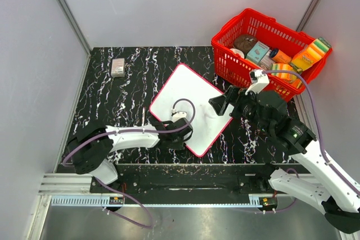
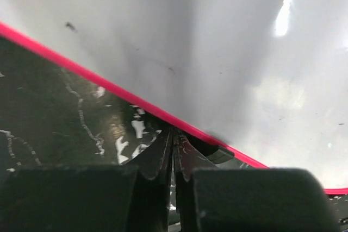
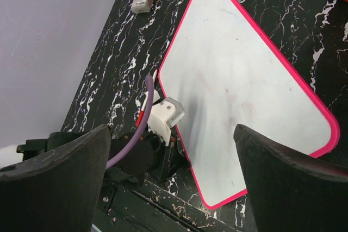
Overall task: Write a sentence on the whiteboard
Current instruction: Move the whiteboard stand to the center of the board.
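Note:
The whiteboard (image 1: 194, 102) lies flat on the black marbled table, turned like a diamond, with its thin red rim all round. Its face is blank apart from faint smudges; no sentence shows on it in any view. My left gripper (image 1: 185, 136) is shut, with its fingertips (image 2: 174, 134) against the board's near left rim (image 2: 109, 85), and nothing shows between them. It also shows in the right wrist view (image 3: 176, 156). My right gripper (image 1: 222, 105) is open and empty, held above the board's right side. Its fingers (image 3: 60, 177) frame the board (image 3: 244, 85) from above.
A red basket (image 1: 225, 54) full of groceries stands at the back right, close to the right arm. A small grey box (image 1: 117, 67) lies at the back left. A thin white and red pen-like stick (image 1: 144, 115) lies by the left arm, partly behind its purple cable (image 3: 142, 117).

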Robot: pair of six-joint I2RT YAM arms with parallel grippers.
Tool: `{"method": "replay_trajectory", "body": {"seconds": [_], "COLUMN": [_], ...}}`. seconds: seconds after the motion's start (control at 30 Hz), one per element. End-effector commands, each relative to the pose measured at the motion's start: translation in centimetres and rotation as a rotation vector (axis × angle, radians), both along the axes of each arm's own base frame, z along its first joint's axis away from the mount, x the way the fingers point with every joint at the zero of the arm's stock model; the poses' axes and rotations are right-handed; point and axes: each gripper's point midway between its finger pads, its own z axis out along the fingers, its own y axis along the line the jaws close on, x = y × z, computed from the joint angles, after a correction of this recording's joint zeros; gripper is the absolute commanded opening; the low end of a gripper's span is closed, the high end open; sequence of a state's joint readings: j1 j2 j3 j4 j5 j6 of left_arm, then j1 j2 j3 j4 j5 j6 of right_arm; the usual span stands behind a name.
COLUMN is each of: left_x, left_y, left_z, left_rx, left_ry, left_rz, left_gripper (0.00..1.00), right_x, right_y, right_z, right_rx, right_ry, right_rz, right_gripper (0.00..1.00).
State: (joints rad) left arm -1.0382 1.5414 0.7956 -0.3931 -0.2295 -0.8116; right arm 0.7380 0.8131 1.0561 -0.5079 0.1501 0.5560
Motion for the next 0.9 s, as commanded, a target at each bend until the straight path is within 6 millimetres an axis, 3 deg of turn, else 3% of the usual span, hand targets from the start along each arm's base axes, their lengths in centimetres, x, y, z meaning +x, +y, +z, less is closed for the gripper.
{"method": "replay_trajectory", "body": {"seconds": [0.0,0.13,0.63,0.87], "left_x": [-0.7,-0.4,3.2,4.3], "left_y": [-3.1,-5.2,-15.5,-17.6], "left_z": [-0.1,-0.5,3.2,3.3], "left_rx": [-0.037,-0.032,-0.149,-0.167], "left_ry": [0.037,0.04,0.007,-0.013], "left_rz": [-0.022,-0.045,-0.133,-0.159], "left_gripper": [0.06,0.06,0.07,0.08], "right_x": [-0.1,-0.5,-1.5,-1.9], "right_y": [-0.5,-1.1,-4.8,-6.0], "right_z": [1.7,1.9,4.0,4.5], "right_rx": [0.037,0.049,0.089,0.093], "right_ry": [-0.035,-0.038,-0.098,-0.113], "right_rz": [-0.027,-0.038,-0.158,-0.191], "right_gripper": [1.0,1.0,1.0,1.0]}}
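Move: The whiteboard lies slanted on the table, its middle about 12 cm ahead of the left hand and 4 cm to its right, with the shut fingertips at its near-left edge. The marker lies about 9 cm ahead of the left hand and 17 cm to its left; the red basket is some 34 cm ahead and 35 cm right. From the right hand, the whiteboard's middle is roughly 3 cm ahead, 7 cm left and 31 cm below. Shut left fingertips push along the whiteboard's near-left edge, about 15 cm right; right hand eases 5 cm right. ##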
